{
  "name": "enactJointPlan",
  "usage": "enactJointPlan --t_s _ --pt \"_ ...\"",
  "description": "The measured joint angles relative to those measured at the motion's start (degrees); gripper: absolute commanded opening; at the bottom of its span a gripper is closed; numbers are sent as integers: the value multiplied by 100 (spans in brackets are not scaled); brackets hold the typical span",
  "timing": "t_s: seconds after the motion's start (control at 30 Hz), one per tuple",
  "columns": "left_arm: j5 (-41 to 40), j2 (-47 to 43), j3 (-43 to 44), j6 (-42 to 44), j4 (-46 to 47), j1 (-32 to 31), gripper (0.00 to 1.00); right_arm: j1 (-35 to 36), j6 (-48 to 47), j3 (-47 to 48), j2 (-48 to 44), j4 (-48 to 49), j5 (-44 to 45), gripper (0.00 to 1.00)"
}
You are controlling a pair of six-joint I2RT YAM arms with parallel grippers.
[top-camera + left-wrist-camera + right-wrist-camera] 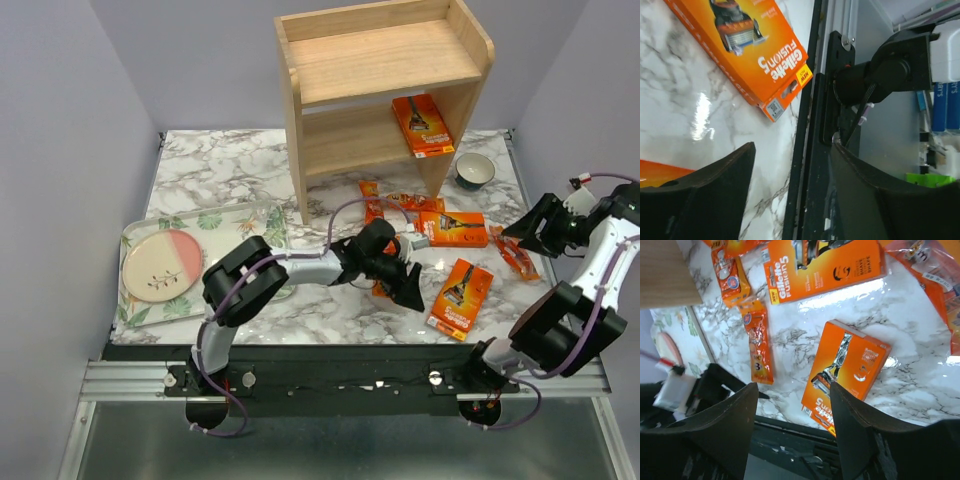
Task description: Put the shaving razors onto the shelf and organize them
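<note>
The light-wood shelf (pixel 385 60) stands at the back, with one orange razor pack (pixel 422 125) leaning on its lower tier. Several more orange razor packs lie on the marble in front of it: a wide box (pixel 452 228), a box (pixel 460 297) near the front edge, and a narrow blister pack (pixel 515 252). My left gripper (pixel 403 288) hovers low beside the front box (pixel 755 45), open with nothing between its fingers (pixel 715 190). My right gripper (pixel 522 232) is raised at the right, open and empty, looking down on the same box (pixel 847 370) and a narrow pack (pixel 760 345).
A leaf-print tray (pixel 215 220) holding a pink and cream plate (pixel 160 265) sits at the left. A small dark bowl (pixel 475 170) stands right of the shelf's foot. The table's black front rail (pixel 805 150) runs just under my left gripper.
</note>
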Motion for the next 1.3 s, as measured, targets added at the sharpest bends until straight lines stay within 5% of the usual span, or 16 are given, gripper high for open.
enactJointPlan --t_s 0.47,0.67,0.8,0.97,1.03,1.3 --pt "-229 1469 76 -2122 1528 -461 60 4 -935 157 -1945 -850 -372 69" --pt "-293 1784 232 -2629 1930 -656 45 4 -1143 155 -2284 -966 -444 69" --pt "-330 1851 234 -2785 2000 -673 20 4 -1180 153 -2225 -970 -444 69" --pt "-356 1945 223 -2911 2013 -599 15 4 -1154 125 -2306 -955 -542 69" --pt "-358 1945 197 -2955 2068 -560 0 4 -1113 72 -2354 -929 -640 69" --pt "-444 1460 -330 -2879 2573 -391 0 308 140 -1086 -2267 153 -1235 66"
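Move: The razor box lying near the table's front edge is what the left hand goes for: about 12 cm to its right, 3 cm ahead and 10 cm below. A second razor box lies crosswise some 16 cm beyond it and 2 cm farther left; a narrow orange packet lies about 10 cm ahead and 5 cm left of the left hand. From the right hand the first box is roughly 9 cm back, 12 cm left and 18 cm below, with clear packets almost straight underneath that hand. The left fingers shut fully at the near-left corner of the razor box, seeming to pinch its edge, after sinking about 9 cm while reaching right and slightly back, the wrist rolling some 20 degrees; they then rise a couple of centimetres, easing left and forward. The right hand, staying open, climbs back and left, then dips forward and left above the table, holding nothing. ##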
